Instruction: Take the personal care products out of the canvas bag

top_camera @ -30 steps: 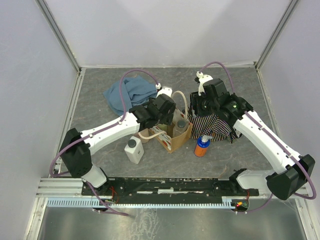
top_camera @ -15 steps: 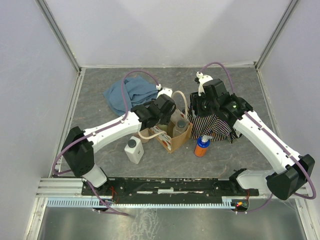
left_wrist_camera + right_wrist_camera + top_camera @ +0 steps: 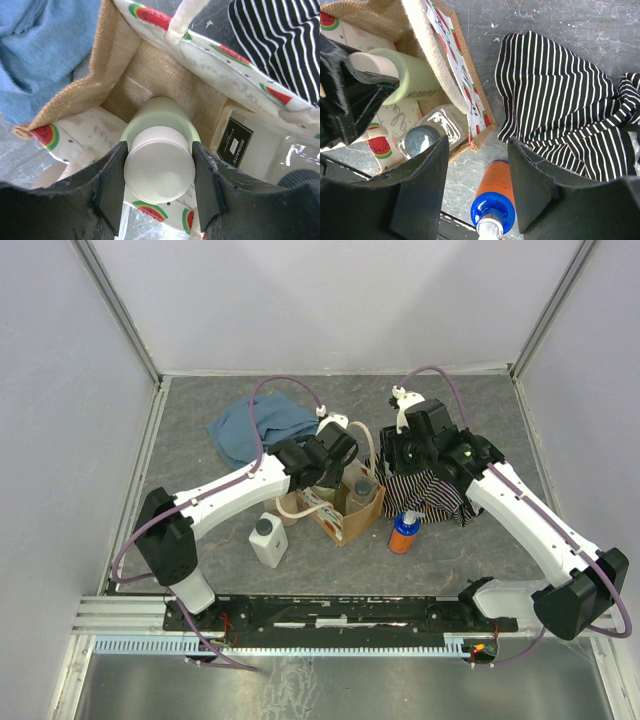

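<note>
The canvas bag stands mid-table, with a watermelon-print side. My left gripper is shut on the cream cap of the pale green bottle, which is still inside the bag; the right wrist view shows this bottle leaning. A clear squarish bottle with a grey cap is beside it in the bag. My right gripper is open and empty above the blue-and-orange bottle, which stands on the table right of the bag. A white bottle stands left of the bag.
A blue cloth lies behind and left of the bag. A black-and-white striped cloth lies right of it, under my right arm. The enclosure walls ring the grey table.
My left gripper has shifted slightly right and farther over the bag, around the pale green bottle's cap. The right arm has hardly moved.
</note>
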`<state>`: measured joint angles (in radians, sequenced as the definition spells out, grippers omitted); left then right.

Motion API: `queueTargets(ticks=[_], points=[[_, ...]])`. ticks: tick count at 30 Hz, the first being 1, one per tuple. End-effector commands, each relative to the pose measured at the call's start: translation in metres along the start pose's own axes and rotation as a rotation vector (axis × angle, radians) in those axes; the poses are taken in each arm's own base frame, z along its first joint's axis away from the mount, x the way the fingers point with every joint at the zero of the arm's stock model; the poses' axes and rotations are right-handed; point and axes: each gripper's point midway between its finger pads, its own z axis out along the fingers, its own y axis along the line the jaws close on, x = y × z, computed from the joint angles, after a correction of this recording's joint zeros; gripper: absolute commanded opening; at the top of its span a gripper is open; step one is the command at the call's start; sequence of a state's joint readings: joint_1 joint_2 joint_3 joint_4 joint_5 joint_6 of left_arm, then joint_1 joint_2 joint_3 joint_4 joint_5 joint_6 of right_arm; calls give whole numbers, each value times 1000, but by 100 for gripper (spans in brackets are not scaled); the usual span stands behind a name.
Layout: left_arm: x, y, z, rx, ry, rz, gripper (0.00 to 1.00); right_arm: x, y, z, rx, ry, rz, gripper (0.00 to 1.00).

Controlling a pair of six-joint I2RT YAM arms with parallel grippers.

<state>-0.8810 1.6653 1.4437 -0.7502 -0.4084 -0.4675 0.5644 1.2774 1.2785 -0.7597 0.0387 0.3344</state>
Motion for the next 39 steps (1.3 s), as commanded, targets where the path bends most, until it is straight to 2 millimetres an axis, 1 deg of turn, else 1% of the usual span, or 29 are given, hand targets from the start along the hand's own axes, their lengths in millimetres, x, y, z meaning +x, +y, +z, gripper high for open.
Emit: queueTargets(ticks=[1,5,8,12,16,20,24,26,28,31,33,36,39], points=[[-61,0,-45,16,-138,-89,45,-9,-1,1,3,-38,-6,58],[-78,5,-68,18,-169,-103,44,-7,-1,3,3,-34,-6,58],[-93,8,-90,35,-204,-118,44,-6,-2,4,4,-32,-5,58],[-115,8,-126,94,-256,-139,44,-5,0,8,-2,-27,-1,58],[-128,6,-160,171,-284,-145,44,-7,2,10,-11,-31,9,58],[-134,4,-187,241,-293,-160,44,-11,6,13,-24,-37,19,58],[-129,4,-207,294,-286,-171,43,-13,10,12,-46,-36,22,58],[-127,9,-216,303,-294,-185,42,-15,13,8,-59,-41,25,59],[-125,11,-224,316,-301,-194,42,-17,14,5,-66,-51,29,59],[-121,12,-235,354,-302,-199,42,-17,12,5,-57,-51,28,59],[-116,12,-237,366,-292,-189,42,-15,11,6,-52,-45,27,59],[-104,13,-230,364,-266,-172,42,-16,13,7,-60,-41,35,58],[-86,8,-213,365,-215,-162,40,-19,14,6,-62,-48,38,59]])
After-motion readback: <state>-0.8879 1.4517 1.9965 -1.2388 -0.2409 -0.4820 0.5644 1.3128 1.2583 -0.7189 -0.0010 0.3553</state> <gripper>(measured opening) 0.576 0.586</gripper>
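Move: My left hand already has the green bottle by its pale cap, the bottle's middle about 6 cm below my fingers, still in the canvas bag. From that hand the clear bottle in the bag is some 7 cm to the right and 2 cm back; the beige pump bottle stands about 10 cm left and 1 cm back, the white bottle 12 cm left and 11 cm back. From my right hand the green bottle is roughly 13 cm left, 1 cm ahead and 14 cm below. Keeping my pinch on the cap, I draw the green bottle with my left hand almost straight up out of the bag, about 20 cm. Over the upper part of the lift I swing it back some 7 cm and a little left, towards the side where the white bottle stands, rolling the wrist so its left side dips about 15 degrees. ##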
